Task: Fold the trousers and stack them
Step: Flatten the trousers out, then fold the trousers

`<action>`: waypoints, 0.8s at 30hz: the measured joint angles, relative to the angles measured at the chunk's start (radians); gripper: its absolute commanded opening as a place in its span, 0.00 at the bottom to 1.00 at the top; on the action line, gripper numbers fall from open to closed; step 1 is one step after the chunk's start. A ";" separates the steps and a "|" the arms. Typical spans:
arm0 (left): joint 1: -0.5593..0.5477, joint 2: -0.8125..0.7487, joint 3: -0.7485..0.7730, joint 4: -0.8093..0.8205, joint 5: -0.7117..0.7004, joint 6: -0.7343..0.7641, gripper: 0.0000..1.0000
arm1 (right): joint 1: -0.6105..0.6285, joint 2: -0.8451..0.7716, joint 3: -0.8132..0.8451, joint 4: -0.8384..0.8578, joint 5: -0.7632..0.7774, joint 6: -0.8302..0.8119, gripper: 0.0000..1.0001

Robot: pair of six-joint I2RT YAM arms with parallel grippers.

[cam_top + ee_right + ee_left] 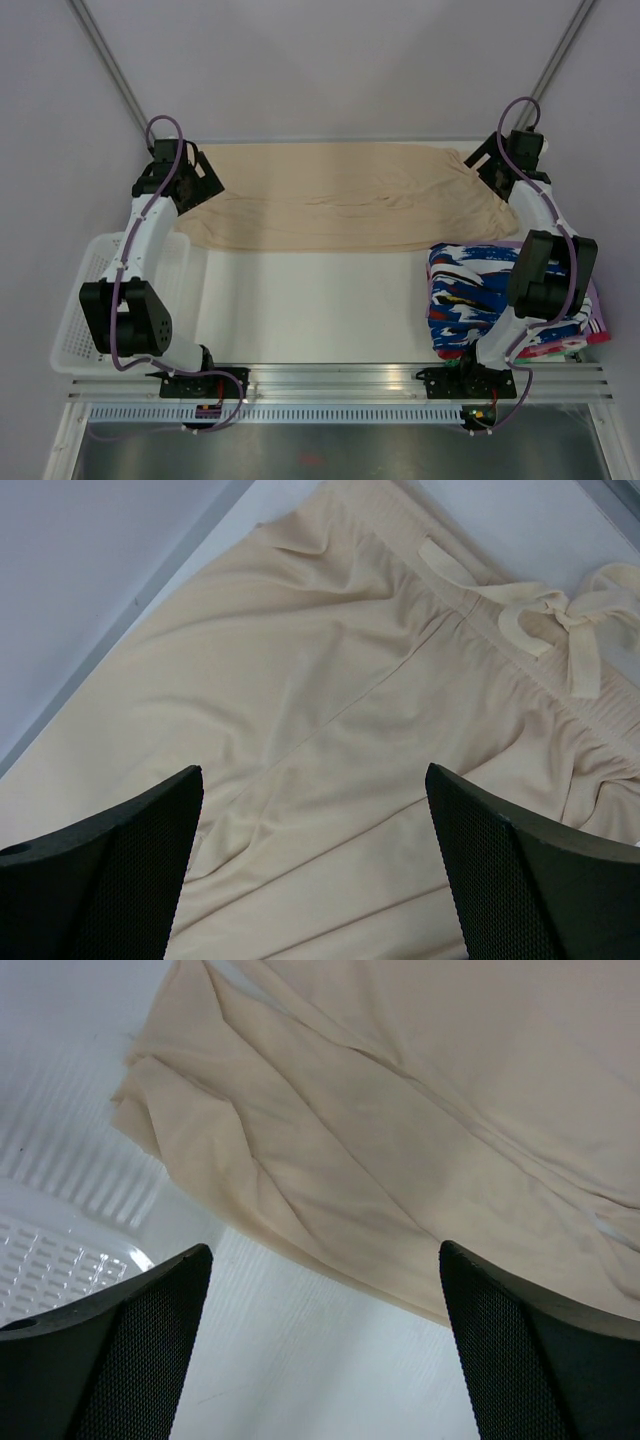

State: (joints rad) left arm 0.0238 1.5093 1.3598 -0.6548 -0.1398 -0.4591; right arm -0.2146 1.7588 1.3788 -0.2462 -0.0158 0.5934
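Observation:
The beige trousers (pixel 345 200) lie spread across the far half of the table, legs toward the left, waistband toward the right. My left gripper (pixel 203 180) is open and empty above the leg ends at the far left; in its wrist view (pixel 325 1290) the hem (pixel 300 1160) lies just beyond the fingers. My right gripper (pixel 487 172) is open and empty above the waist end at the far right. Its wrist view (pixel 315 810) shows the trousers (pixel 330 730) with the drawstring bow (pixel 560 620) on the waistband.
A stack of blue, white, red and black patterned garments (pixel 480 295) sits at the right front. A white mesh basket (pixel 95 290) stands at the left edge and shows in the left wrist view (pixel 50 1260). Bare white table (pixel 310 300) lies between them.

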 measured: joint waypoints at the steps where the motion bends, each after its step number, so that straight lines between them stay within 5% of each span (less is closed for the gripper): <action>1: 0.000 0.000 -0.003 -0.010 -0.003 -0.006 1.00 | 0.000 -0.003 -0.004 0.000 -0.003 0.000 0.98; 13: 0.002 0.002 -0.053 -0.206 -0.156 -0.212 1.00 | 0.003 -0.040 -0.076 -0.003 -0.007 0.001 0.98; 24: 0.003 0.068 -0.017 -0.135 -0.120 -0.236 0.98 | 0.003 0.047 -0.062 0.006 -0.037 0.005 0.98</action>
State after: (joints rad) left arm 0.0269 1.5768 1.3430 -0.7902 -0.2600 -0.6952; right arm -0.2111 1.8061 1.3167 -0.2405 -0.0528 0.5983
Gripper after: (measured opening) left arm 0.981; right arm 0.979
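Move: The cuff of the near trouser leg lies about 13 cm to the left hand's left, some 6 cm ahead and 15 cm below; the white basket's middle is roughly 28 cm left and 18 cm back of that hand. From the right hand, the trousers' waistband is about 12 cm right, 6 cm ahead and 13 cm below. The patterned pile sits some 25 cm back and 15 cm right of it, about 10 cm below. Draw the open left gripper back and down about 5 cm beside the basket, turning it some 15 degrees counter-clockwise and tipping the fingers steeper, then ease it 3 cm forward again, still above the near leg's cuff end. Meanwhile lower the open right gripper, slowly then faster, about 5 cm towards the waistband end, with a slight drift back and left. ##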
